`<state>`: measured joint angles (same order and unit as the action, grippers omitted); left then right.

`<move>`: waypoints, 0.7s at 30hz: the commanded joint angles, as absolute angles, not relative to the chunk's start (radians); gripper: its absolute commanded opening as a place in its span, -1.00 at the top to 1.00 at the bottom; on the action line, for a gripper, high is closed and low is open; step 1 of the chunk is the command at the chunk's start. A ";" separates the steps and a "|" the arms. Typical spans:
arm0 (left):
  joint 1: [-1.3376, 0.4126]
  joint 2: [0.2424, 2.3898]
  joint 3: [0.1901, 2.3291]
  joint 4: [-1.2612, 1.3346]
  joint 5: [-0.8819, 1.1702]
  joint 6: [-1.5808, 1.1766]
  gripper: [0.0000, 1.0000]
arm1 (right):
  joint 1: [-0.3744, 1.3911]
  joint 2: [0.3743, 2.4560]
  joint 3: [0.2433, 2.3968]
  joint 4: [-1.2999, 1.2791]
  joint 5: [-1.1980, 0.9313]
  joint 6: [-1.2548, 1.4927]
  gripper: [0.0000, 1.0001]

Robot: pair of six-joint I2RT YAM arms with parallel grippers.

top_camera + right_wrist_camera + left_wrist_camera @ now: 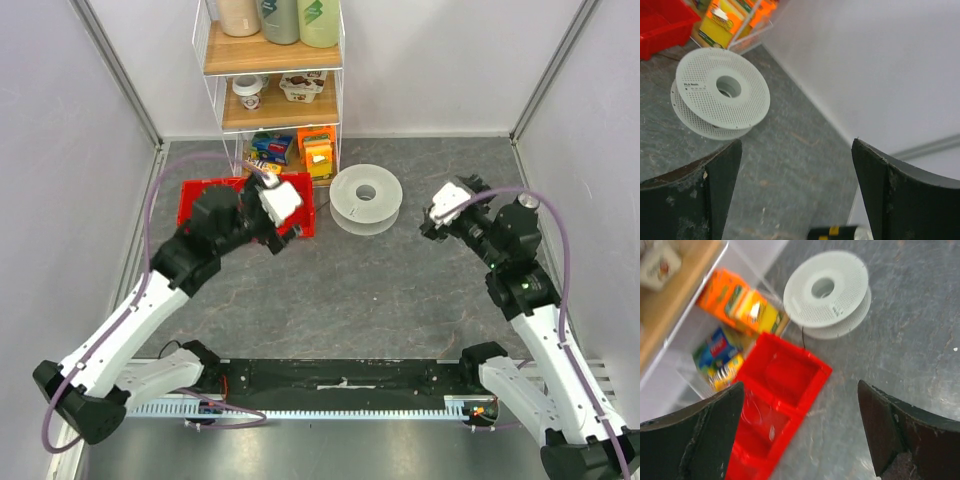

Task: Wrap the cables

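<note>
A round white perforated spool (pixel 366 198) lies flat on the grey table, seen also in the left wrist view as the spool (pixel 827 292) and in the right wrist view as the spool (pixel 720 92). A hair-thin dark cable (pixel 803 338) runs from under the spool toward the red tray (pixel 790 372); the rest of it does not show. My left gripper (pixel 290 232) hovers over the tray's right end, left of the spool, and the left gripper (pixel 800 385) is open and empty. My right gripper (pixel 430 222) hangs right of the spool, and the right gripper (pixel 796 141) is open and empty.
The red tray (pixel 200 195) sits at the back left, partly under my left arm. A wire shelf (pixel 270 60) with wooden boards stands at the back wall, with orange and yellow packs (pixel 317 152) at its foot. White walls enclose the table on three sides.
</note>
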<state>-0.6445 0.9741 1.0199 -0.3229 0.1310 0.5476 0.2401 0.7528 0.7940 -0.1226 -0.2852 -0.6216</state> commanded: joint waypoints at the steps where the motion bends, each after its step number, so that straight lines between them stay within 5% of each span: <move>1: -0.473 1.060 1.230 -0.734 0.172 0.200 -0.98 | 0.241 0.807 0.955 -0.421 -0.016 -0.361 -0.96; 8: -0.304 1.118 1.243 -0.914 0.193 0.011 -0.98 | 0.242 0.923 1.032 -0.618 0.052 -0.140 -0.96; 21: -0.107 1.049 1.016 -0.836 0.264 -0.091 -0.94 | 0.236 0.917 0.825 -0.554 0.075 -0.055 -0.96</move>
<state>-0.1280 1.1049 1.0191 -0.8665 0.2306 -0.0402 0.2390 0.9501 0.8448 -0.5766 0.0620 -0.0860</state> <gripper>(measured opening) 0.973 0.982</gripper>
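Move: Both hands are empty, some 25 cm above the things on the table. From the left hand the spool, with the cable wrapped on it, lies about 15 cm ahead and 20 cm to the right; the red bin's middle is some 15 cm ahead and 10 cm to the left. From the right hand the spool is about 14 cm ahead and 16 cm to the left, and the dark can some 11 cm ahead and 24 cm to the right. Touching nothing, both open hands head apart and down, away sideways from the spool. The left first reaches slightly forward, then draws back while swinging about 13 cm left and sinking as much, to the near side of the red bin; the right sinks some 14 cm, easing right. Both wrists tip down 40 to 50 degrees, the left turning counter-clockwise, the right clockwise. ##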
